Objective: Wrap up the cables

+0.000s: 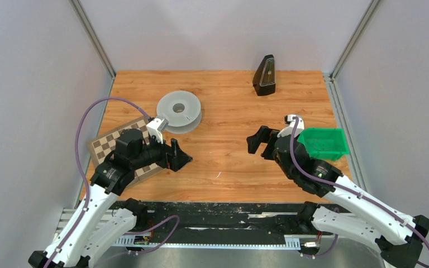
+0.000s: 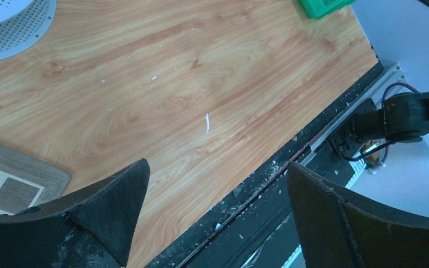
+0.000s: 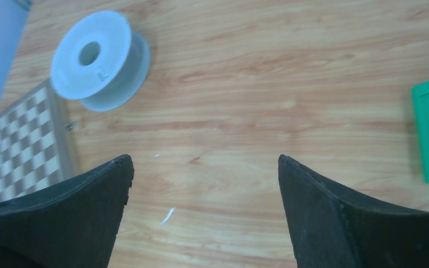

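No cables lie on the table in any view. A grey spool (image 1: 179,110) rests flat at the back left, also seen as the spool (image 3: 98,58) in the right wrist view. My left gripper (image 1: 181,157) hovers over the front left of the wooden table, open and holding nothing; in its own view, that gripper (image 2: 217,163) straddles the table's front edge. My right gripper (image 1: 258,142) stands open at centre right, pointing left. In its wrist view, this gripper (image 3: 204,157) has only bare wood between its fingers.
A checkerboard (image 1: 111,142) lies under the left arm. A green bin (image 1: 324,142) sits at the right edge beside the right arm. A black wedge-shaped object (image 1: 265,75) stands at the back. A black rail (image 1: 212,215) runs along the front edge.
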### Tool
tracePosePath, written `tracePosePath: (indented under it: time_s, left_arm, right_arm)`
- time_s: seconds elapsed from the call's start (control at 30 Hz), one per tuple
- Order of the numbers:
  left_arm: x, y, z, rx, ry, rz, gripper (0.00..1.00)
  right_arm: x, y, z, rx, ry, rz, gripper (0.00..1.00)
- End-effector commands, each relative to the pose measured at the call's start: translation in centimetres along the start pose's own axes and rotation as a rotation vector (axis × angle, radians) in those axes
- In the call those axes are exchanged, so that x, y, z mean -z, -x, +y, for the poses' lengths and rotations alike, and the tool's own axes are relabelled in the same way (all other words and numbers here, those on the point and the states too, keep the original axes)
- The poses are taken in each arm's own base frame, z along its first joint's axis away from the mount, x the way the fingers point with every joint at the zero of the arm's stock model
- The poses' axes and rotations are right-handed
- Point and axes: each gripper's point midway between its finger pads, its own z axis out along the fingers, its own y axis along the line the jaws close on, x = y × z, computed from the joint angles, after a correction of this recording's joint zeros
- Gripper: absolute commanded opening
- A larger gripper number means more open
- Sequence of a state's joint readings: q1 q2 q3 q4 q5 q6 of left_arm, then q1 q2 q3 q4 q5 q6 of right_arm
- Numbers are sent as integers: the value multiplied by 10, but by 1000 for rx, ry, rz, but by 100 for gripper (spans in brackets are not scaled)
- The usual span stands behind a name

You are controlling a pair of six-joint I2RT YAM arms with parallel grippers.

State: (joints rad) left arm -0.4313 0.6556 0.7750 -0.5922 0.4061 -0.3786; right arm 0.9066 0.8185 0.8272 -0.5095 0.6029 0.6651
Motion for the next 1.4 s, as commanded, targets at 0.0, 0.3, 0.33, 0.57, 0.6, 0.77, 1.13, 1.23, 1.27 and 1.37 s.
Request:
tracePosePath:
  time_s: [0.0, 0.3, 0.33, 0.57, 0.6, 0.77, 1.13, 1.23, 1.27, 1.37]
  left_arm:
    - [3, -10, 2, 17, 3, 0, 100]
    - [4, -9, -2, 7, -22, -5, 100]
    - [4, -9, -3, 7, -23, -5, 100]
    - [6, -9, -7, 0, -47, -16, 100]
    - [6, -9, -7, 2, -48, -14, 100]
    - [3, -10, -7, 7, -53, 1, 100]
    - [-1, -12, -4, 15, -42, 18, 100]
    - [-2, -12, -2, 18, -37, 25, 100]
    - [-3, -13, -2, 19, -36, 29, 100]
    - [-3, -13, -2, 19, -35, 32, 100]
  right_arm:
    - [-10, 47, -22, 244, -194, -167, 100]
    - [-61, 34, -113, 438, -414, 131, 67]
    - [-62, 33, -125, 419, -432, 158, 61]
    - [-63, 38, -186, 249, -474, 228, 39]
    - [-62, 42, -197, 219, -493, 224, 37]
    - [-56, 41, -239, 132, -551, 243, 32]
    - [-74, 13, -266, -32, -440, 311, 27]
    - [-81, 5, -269, -45, -424, 328, 27]
    - [-83, 3, -269, -53, -412, 335, 28]
    - [-88, -4, -269, -87, -377, 355, 29]
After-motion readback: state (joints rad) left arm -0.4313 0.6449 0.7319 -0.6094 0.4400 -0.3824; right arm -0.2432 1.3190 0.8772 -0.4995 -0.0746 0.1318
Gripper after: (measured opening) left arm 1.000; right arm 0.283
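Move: The green bin lies some 27 cm to the right hand's right, about 10 cm farther out and 19 cm below. The metronome stands about 22 cm to the left of the bin and 28 cm beyond it; the grey spool is some 32 cm left of the right hand and 27 cm ahead. From the left hand, the bin is about 55 cm right and 15 cm ahead. Right hand sweeps about 22 cm right and lower to the green bin, tipping fingers downward and mostly closing them. ##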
